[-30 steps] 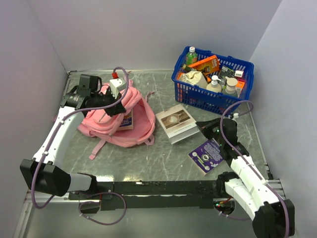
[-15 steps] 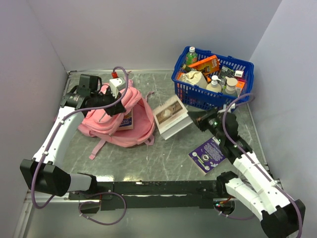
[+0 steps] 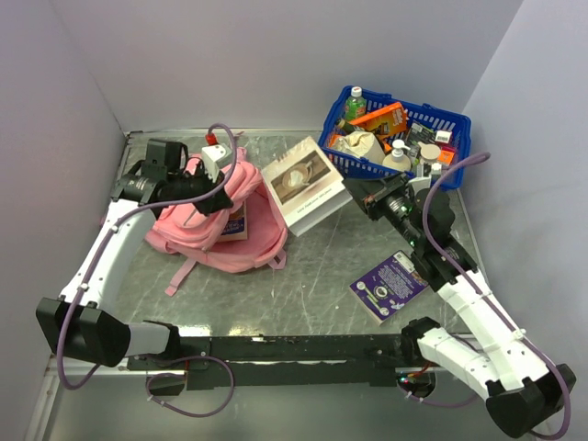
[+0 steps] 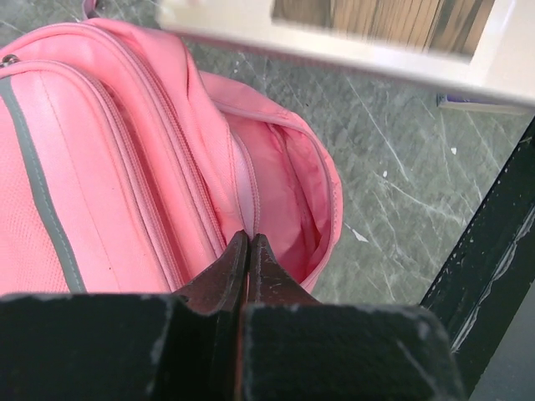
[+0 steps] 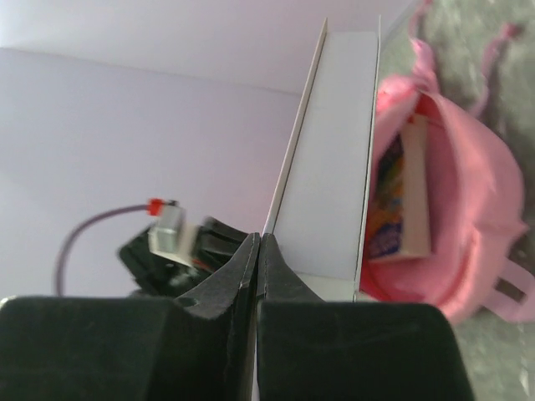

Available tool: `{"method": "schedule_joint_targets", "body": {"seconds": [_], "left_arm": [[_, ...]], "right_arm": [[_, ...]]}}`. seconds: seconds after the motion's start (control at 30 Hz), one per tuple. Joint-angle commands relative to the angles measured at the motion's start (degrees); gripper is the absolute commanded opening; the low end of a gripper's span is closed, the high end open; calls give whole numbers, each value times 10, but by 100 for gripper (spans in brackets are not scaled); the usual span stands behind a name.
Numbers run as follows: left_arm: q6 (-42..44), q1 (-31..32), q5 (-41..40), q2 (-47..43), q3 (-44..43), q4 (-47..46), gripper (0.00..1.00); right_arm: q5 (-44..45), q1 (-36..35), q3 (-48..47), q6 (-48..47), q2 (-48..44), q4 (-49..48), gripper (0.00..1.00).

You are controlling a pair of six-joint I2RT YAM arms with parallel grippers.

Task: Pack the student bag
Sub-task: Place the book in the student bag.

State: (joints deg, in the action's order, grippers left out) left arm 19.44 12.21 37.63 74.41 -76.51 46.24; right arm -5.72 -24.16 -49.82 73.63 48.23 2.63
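Observation:
The student bag [image 3: 257, 234], a soft pink backpack, lies on the left of the table with its mouth facing right. My left gripper [image 3: 219, 197] is shut on the fabric at the edge of that mouth [image 4: 248, 238] and holds it open. A colourful book [image 3: 236, 222] sits inside the bag [image 5: 468, 209]. My right gripper [image 3: 356, 197] is shut on the cover of a thick white book [image 3: 303, 184]. The white book [image 5: 330, 167] hangs tilted in the air just right of the bag's mouth, and its edge [image 4: 376, 33] shows above the opening.
A purple book [image 3: 390, 287] lies flat on the table near the right arm. A blue plastic basket [image 3: 455, 118] with several bottles and packets stands at the back right. Walls close in the table on the left, back and right.
My right gripper has lifted the white book off the table and carried it up and left, to the bag's mouth. The left gripper and the bag have not moved.

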Motion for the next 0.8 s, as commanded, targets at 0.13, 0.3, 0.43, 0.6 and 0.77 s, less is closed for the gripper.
{"method": "schedule_joint_targets", "body": {"seconds": [0.13, 0.3, 0.43, 0.6, 0.77], "left_arm": [[-71, 0, -67, -38, -37, -94, 1], [-114, 0, -75, -68, -15, -146, 1], [-114, 0, -29, -83, -3, -157, 1], [-81, 1, 32, -67, -5, -110, 1], [-78, 1, 36, -76, 7, -116, 1]], "right_arm": [[5, -7, 40, 14, -39, -10, 0], [3, -28, 56, 25, -22, -24, 0], [0, -44, 55, 30, 1, -60, 0], [1, -68, 55, 46, 48, -117, 0], [3, -97, 31, 57, 123, -163, 0]]}}
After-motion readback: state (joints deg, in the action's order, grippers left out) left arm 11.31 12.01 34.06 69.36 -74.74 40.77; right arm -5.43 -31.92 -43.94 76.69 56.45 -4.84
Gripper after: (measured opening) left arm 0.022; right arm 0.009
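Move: The right hand holds the coffee-cover book by its edge; the bag's opening lies about 16 cm to this hand's left, 6 cm back and some 25 cm below. The book already in the bag is about 19 cm left and 6 cm back, the blue basket about 14 cm right and 10 cm ahead, and the purple book some 12 cm right and 19 cm back. The left hand has the opening's edge pinched, with the opening about 5 cm back and 4 cm right of it, 12 cm below. With its fingers shut on the book's right-hand edge, the right hand first sinks about 4 cm, easing back slightly, then swings some 5 cm left towards the bag's opening while still sinking and coming forward a little, tipping the book a few degrees down and turning it slightly counter-clockwise. The left hand keeps its pinch on the opening's edge and pulls it up about 3 cm with a roughly 10-degree counter-clockwise turn, swaying out a centimetre or two and then easing most of the way back. ##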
